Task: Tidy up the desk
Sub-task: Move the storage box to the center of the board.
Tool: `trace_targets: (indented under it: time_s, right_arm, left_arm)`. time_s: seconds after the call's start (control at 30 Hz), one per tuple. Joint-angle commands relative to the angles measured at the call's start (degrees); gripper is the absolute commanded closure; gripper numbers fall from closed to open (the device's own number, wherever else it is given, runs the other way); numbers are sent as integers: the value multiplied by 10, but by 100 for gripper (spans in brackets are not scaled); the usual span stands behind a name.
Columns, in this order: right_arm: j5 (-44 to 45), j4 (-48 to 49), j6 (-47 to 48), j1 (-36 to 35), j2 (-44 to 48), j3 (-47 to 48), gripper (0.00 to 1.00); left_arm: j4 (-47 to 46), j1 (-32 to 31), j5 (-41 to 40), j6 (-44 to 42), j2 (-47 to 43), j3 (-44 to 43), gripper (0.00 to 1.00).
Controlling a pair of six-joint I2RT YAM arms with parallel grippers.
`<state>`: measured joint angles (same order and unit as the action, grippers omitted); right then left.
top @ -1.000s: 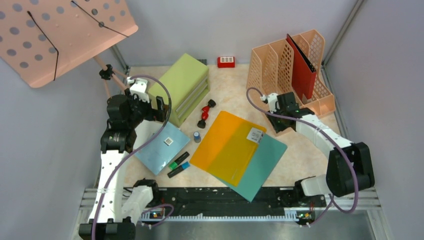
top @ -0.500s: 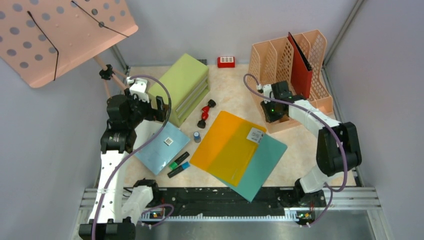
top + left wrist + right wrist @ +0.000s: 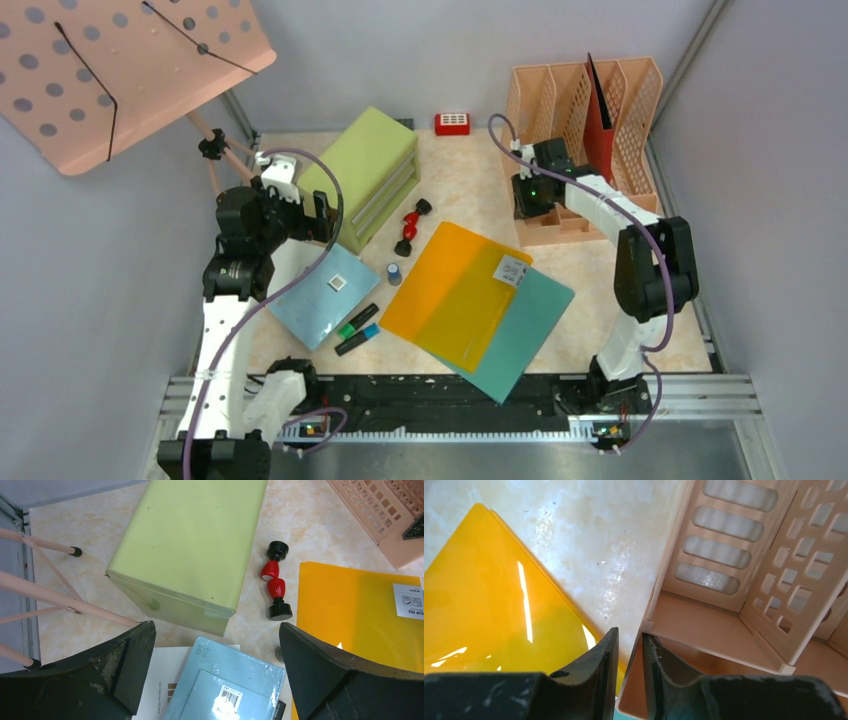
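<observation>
The desk (image 3: 470,185) is a beige marble top strewn with stationery. At its back right stands a peach file rack (image 3: 560,95) with a red folder (image 3: 603,135) upright in one slot. My right gripper (image 3: 527,205) is shut on the rack's low front-left wall, one finger inside and one outside; the wrist view shows the gripper (image 3: 630,650) pinching that thin wall (image 3: 659,595). My left gripper (image 3: 305,215) hovers open above the light blue book (image 3: 230,685), just in front of the green drawer cabinet (image 3: 195,545), holding nothing.
A yellow folder (image 3: 455,290) lies over a teal folder (image 3: 530,320) mid-desk. A red-and-black dumbbell-shaped piece (image 3: 410,228), a small blue cap (image 3: 394,272) and markers (image 3: 358,330) lie between the book and the folders. A red box (image 3: 452,123) sits at the back. The peach perforated board (image 3: 120,60) overhangs the left.
The right gripper closed on the rack's front wall and pushed it back and left. The rack has turned squarer to the back wall. The left arm has not moved.
</observation>
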<state>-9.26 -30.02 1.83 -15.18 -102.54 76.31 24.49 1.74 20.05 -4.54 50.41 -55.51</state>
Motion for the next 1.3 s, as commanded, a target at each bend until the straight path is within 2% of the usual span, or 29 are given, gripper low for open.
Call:
trace_targets:
  time_s: [0.0,0.07,0.3,0.77,0.93,1.07,1.27]
  right_arm:
    - [-57,32,-57,4,8,5,73]
    - [-77,37,-65,3,17,-6,67]
    - [-112,57,-77,-17,42,-27,58]
    - [-120,54,-70,-73,19,12,53]
    - [-65,38,-24,-74,53,15,50]
    - [-13,18,47,-73,103,17,42]
    - [3,-51,142,-72,186,3,38]
  left_arm:
    - [-17,2,-3,1,-5,-18,1]
    - [-18,3,-1,1,-4,-19,1]
    - [-19,2,-3,2,-8,-15,1]
    - [-15,2,-9,0,-21,-13,1]
    - [-14,3,-14,-6,-23,-11,1]
    - [-15,2,-13,-11,-20,-12,1]
    - [12,1,11,-57,-5,-43,1]
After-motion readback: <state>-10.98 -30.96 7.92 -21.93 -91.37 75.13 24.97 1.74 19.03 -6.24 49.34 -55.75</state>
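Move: The storage box's left wall, by its small front bin, stands between the right fingers; the box's middle lies about 17 cm to the right and 8 cm ahead, some 3 cm higher. On the board, about 7 cm below this hand, the yellow file lies 16 cm left and 20 cm back, and the red-black hourglass 27 cm left and 4 cm back. From the left hand, the box's middle is roughly 65 cm right, 18 cm ahead and 17 cm lower. Keep the right fingers astride the storage box's left wall and push it left about 7 cm with the inner finger, drawing back slightly and rolling the hand's left side up some 10 degrees. Open the fingers further, then lift them clear of the wall by about 6 cm, drifting back to the right as the fingertips tip up. ##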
